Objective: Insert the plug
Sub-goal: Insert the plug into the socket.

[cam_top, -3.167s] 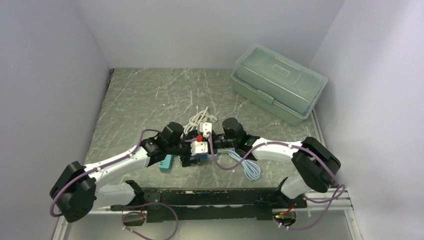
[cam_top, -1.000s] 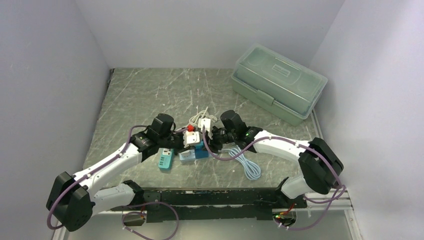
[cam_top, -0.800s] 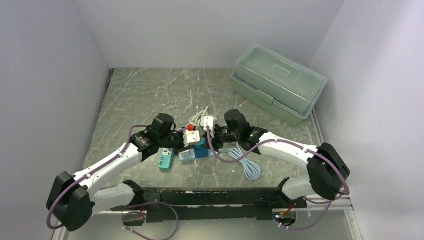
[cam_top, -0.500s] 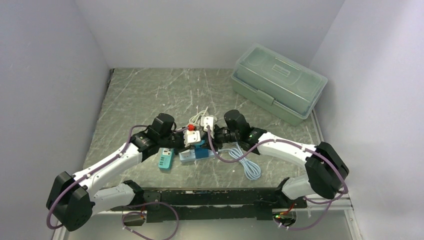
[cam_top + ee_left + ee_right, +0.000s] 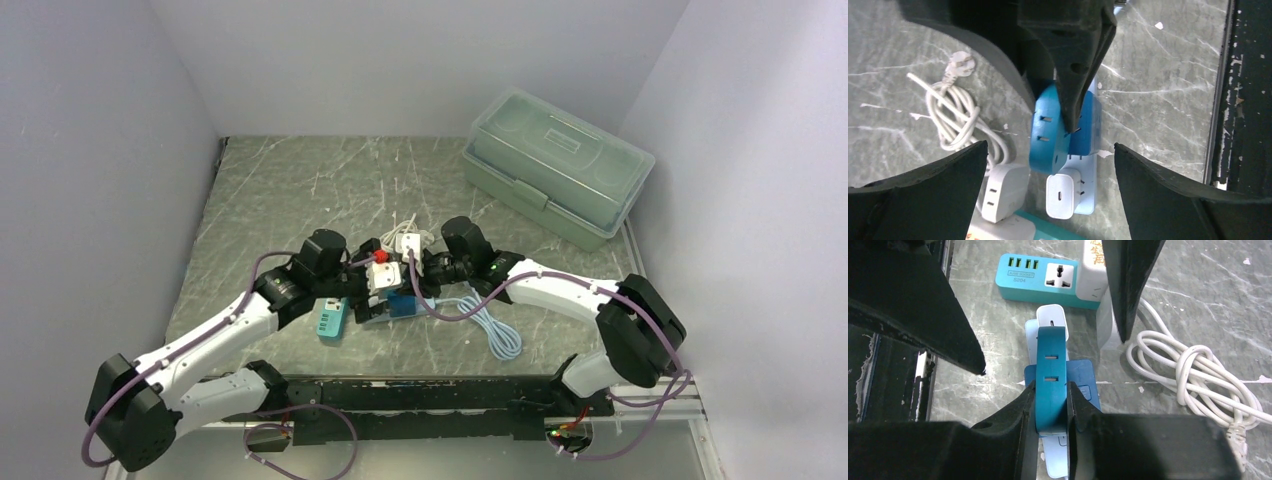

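The plug is a blue block [image 5: 1050, 365] with two slots on its face, held above a pale blue socket strip [image 5: 1058, 460]. My right gripper [image 5: 1050, 385] is shut on its sides. In the left wrist view the blue plug [image 5: 1048, 135] appears beside a small white charger [image 5: 1063, 195] that is plugged into the strip [image 5: 1088, 185]. My left gripper [image 5: 1050, 146] hangs above them, open wide and holding nothing. From the top, the plug [image 5: 405, 305] lies between the left gripper [image 5: 357, 285] and the right gripper [image 5: 418, 272].
A teal power strip [image 5: 1040, 280] with USB ports lies by a white adapter [image 5: 1095, 265]. A coiled white cord [image 5: 1188, 370] is in the middle, behind the grippers. A pale blue cable [image 5: 495, 330] trails toward the front. A green toolbox [image 5: 555, 165] stands at the back right.
My left gripper has opened slightly wider. My right gripper has closed in on the blue plug.
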Robot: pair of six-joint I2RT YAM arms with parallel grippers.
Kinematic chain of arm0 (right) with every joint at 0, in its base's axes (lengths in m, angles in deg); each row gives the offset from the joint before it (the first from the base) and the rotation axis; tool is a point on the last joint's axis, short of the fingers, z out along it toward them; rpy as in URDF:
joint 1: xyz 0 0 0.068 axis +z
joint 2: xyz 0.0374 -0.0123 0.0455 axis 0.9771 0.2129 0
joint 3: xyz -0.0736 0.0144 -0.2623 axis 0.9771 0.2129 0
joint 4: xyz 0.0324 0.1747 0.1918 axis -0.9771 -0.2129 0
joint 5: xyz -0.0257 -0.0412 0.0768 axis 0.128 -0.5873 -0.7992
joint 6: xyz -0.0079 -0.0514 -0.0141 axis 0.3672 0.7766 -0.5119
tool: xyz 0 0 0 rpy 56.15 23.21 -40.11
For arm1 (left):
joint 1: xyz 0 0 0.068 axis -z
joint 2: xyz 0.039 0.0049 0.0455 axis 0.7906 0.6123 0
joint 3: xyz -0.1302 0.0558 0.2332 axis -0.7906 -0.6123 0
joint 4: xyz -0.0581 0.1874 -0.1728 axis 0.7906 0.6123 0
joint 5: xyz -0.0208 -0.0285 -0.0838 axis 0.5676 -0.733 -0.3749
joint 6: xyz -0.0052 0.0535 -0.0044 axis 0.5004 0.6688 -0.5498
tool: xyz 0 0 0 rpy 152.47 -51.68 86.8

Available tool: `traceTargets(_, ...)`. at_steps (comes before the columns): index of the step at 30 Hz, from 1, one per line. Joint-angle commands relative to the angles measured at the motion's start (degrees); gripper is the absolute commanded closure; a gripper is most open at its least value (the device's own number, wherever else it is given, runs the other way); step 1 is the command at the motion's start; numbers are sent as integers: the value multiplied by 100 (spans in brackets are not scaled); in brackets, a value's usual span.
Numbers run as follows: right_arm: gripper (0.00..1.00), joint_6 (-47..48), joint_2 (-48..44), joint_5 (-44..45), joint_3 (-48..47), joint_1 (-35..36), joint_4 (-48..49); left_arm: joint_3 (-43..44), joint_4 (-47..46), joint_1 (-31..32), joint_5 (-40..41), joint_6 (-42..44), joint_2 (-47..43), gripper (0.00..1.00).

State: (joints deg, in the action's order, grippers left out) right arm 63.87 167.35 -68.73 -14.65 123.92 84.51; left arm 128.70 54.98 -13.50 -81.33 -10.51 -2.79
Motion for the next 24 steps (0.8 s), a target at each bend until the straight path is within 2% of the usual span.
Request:
traceTargets(1,100,287,-14,16,-124,19,-58,-151,-6,-1,575,-161,-428,0)
traceTargets(4,100,270,-22,-21,52,4,58,-381,51,-120,730,-190,-570,1)
traceTargets(7,100,162,10,-200,233,-97,290,-610,13,-236,740,-69,-577,8)
traceTargets(13,100,33,81,-855,323,-452,491,-760,-142,-448,516,209,-231,11)
traceTargets(14,100,33,94,-890,313,-488,488,-762,-172,-488,433,248,-162,13)
traceTargets(17,100,-10,118,-996,339,-572,551,-772,-278,-572,237,416,46,27)
traceTargets(19,100,-16,167,-1029,345,-591,572,-776,-350,-595,118,516,202,34)
traceTargets(24,100,-157,271,-1101,409,-703,725,-693,-394,-620,-207,698,551,39)
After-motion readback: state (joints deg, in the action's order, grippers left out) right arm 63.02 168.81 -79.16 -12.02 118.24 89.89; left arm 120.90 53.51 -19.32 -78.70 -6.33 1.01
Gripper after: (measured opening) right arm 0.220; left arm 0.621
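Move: The left hand, already open around the slim blue plug that the right hand holds, has the white plug on the pale-blue strip about 11 cm below it, 2 cm to its left and 1 cm ahead. From that white plug, the dark-blue socket cube stands some 7 cm to the right, the white adapter about 6 cm farther out, and the teal strip roughly 8 cm left. From the right hand, the socket cube is about 6 cm below and 2 cm left. Leftward with a slight lift at first, the left hand backs off the blue plug, then sinks steeply towards the white plug on the strip, ending about 7 cm lower and 4 cm farther left. It turns some 10 degrees and its wide-open fingers narrow to about two thirds, still touching nothing below. The right hand keeps its grip on the blue plug, easing about 1 cm right over the socket cube with a slight tilt. ##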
